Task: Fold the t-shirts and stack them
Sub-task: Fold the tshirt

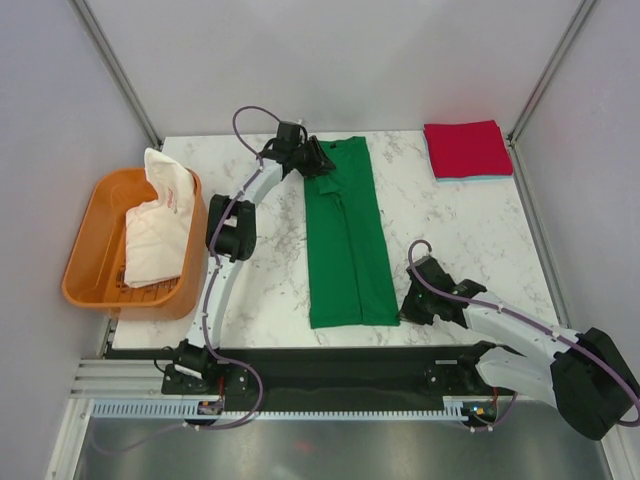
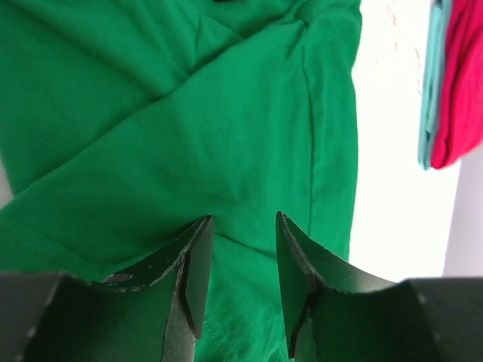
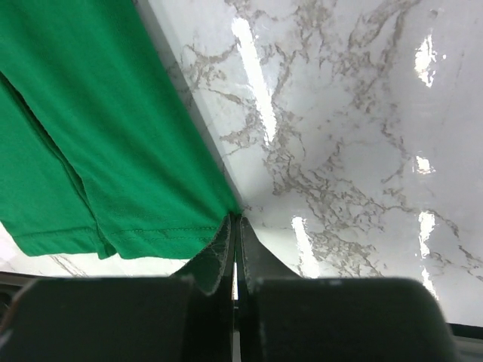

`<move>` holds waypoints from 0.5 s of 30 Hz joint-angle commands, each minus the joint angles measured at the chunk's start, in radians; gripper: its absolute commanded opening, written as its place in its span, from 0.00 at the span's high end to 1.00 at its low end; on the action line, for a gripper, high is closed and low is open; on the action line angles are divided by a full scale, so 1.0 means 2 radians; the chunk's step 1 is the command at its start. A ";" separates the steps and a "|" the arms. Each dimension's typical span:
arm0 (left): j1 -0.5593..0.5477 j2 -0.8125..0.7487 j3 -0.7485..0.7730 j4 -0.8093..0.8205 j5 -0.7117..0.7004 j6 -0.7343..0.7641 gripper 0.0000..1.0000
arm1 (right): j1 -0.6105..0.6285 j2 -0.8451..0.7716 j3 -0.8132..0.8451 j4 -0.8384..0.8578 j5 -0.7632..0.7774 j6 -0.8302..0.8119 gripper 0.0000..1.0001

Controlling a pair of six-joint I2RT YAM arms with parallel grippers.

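The green t-shirt (image 1: 345,240) lies folded into a long strip down the middle of the table. My left gripper (image 1: 318,160) is at its far end, jaws open, with green cloth (image 2: 189,113) under and between its fingers; the gripper (image 2: 243,219) shows clearly in the left wrist view. My right gripper (image 1: 408,305) sits at the shirt's near right corner. In the right wrist view the gripper (image 3: 236,217) is shut on the hem corner of the green cloth (image 3: 90,113). A folded red t-shirt (image 1: 467,148) lies at the back right on a pale blue one (image 2: 430,90). A white t-shirt (image 1: 160,230) rests in the tub.
An orange plastic tub (image 1: 90,240) stands at the table's left edge, beside the left arm. The marble table (image 1: 450,230) has grey walls behind it and on both sides. A dark strip with the arm bases runs along the near edge.
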 commanded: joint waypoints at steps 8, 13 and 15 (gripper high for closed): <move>0.006 -0.158 -0.118 0.009 0.126 0.050 0.53 | 0.011 0.017 0.037 -0.032 0.028 -0.001 0.83; 0.006 -0.278 -0.249 0.008 0.112 0.046 0.53 | 0.011 0.025 0.083 -0.055 0.030 -0.017 0.74; 0.006 -0.331 -0.313 0.008 0.107 0.046 0.53 | 0.011 0.030 0.100 -0.072 0.039 -0.033 0.69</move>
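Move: The green t-shirt lies lengthwise, its near right-hand corner pinched in the right hand's shut fingertips. The shirt's middle is about 26 cm ahead of and 10 cm left of that hand. The open left hand is low over the far end, with the shirt's middle some 19 cm back, 5 cm right and a couple of centimetres below; from it the red shirt lies about 6 cm ahead and 30 cm right, the orange bin 20 cm back and 40 cm left. The t-shirt's near right-hand corner is let go: the right fingers part from shut to roughly a quarter open, at first in place, then the hand eases up about 2 cm and slightly forward off the cloth. From the shirt's far end the left hand, fingers staying half open, draws back low towards its middle, then climbs clear, some 10 cm back and 9 cm up, turning slightly clockwise. ##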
